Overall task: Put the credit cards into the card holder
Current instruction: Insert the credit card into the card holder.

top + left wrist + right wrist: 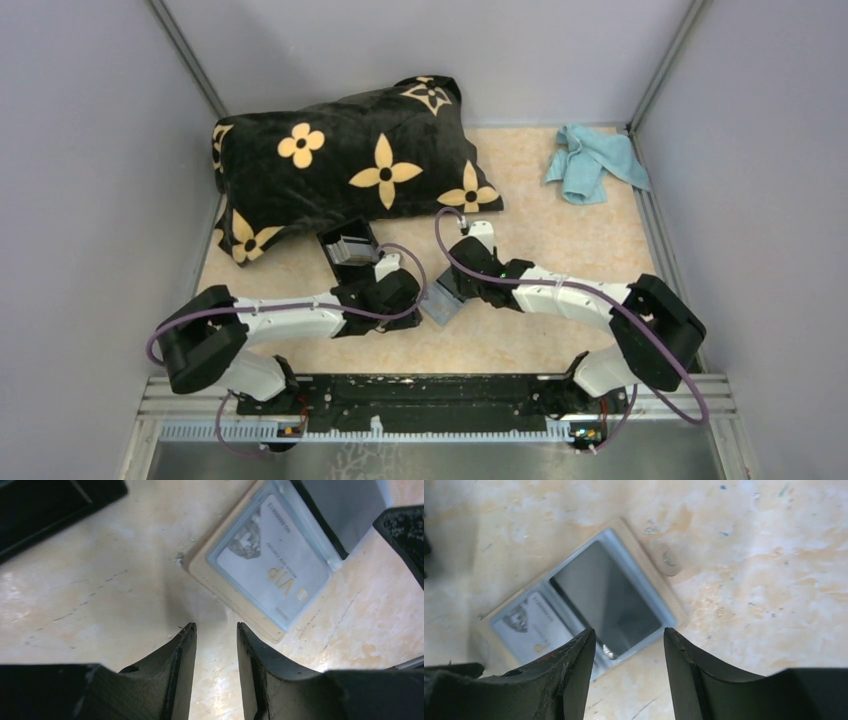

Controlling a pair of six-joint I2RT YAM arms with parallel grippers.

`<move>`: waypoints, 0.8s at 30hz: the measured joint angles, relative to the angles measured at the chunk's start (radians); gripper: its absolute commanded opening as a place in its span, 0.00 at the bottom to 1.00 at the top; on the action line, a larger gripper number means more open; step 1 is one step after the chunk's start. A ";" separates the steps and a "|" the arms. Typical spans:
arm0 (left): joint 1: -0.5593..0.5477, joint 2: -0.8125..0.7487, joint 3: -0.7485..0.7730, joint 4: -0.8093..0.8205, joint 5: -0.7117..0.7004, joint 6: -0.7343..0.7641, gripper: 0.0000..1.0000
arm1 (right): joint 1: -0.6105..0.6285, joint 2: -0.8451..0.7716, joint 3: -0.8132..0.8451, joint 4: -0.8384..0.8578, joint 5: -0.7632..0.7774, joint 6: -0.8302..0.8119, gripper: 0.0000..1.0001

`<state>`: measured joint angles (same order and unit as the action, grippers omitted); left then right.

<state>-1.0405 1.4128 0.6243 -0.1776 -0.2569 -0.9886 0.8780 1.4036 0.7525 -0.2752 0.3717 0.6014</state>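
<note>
The credit cards (440, 304) lie flat on the table between my two grippers. Close up they show as a pale grey card marked VIP (272, 560) and a dark grey one (606, 597), side by side on a beige backing (235, 605). The card holder (348, 248), a black case with grey ribbed slots, stands just behind my left gripper and in front of the pillow. My left gripper (216, 627) hovers open just short of the cards, with only table between its fingers. My right gripper (629, 632) is open over the cards' near edge and holds nothing.
A big black pillow with yellow flowers (350, 160) fills the back left. At the back right corner lies a light blue cloth (592, 160). Grey walls close in the table on three sides. My right gripper's finger (405, 535) shows in the left wrist view.
</note>
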 measured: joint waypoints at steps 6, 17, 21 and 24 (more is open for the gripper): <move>-0.036 0.056 0.032 0.045 -0.014 -0.032 0.44 | -0.031 0.001 0.000 -0.012 0.066 -0.037 0.54; -0.055 0.097 0.048 0.097 -0.027 -0.063 0.44 | -0.110 0.087 -0.011 0.081 0.089 -0.120 0.54; -0.055 0.108 0.051 0.111 -0.029 -0.068 0.44 | -0.143 0.100 -0.033 0.154 0.072 -0.149 0.54; -0.055 0.120 0.060 0.117 -0.031 -0.071 0.45 | -0.167 0.113 -0.045 0.205 0.051 -0.172 0.53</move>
<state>-1.0954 1.5326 0.6846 -0.0601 -0.2882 -1.0592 0.7113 1.5166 0.7071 -0.0700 0.4232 0.4290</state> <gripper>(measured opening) 0.440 0.535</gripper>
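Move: From my left hand the card holder's middle lies about 5 cm ahead, 7 cm right and 2 cm below, its VIP card roughly 3 ahead and 5 right. The card box stands some 13 cm ahead and 12 cm left. From my right hand the holder's middle is level with it, about 3 cm left and 5 below; the dark pocket is some 2 cm ahead and 1 left, the VIP card 2 back and 5 left. I run my left hand about 4 cm right, low and level, its part-open fingers coming onto the card holder's near-left edge and nudging it along. Meanwhile my right hand leaves its place over the dark pocket, going right and forward, then forward and down, some 5 cm out, 4 right and 2 down, to just beyond the holder's far-right edge, fingers still half open. ##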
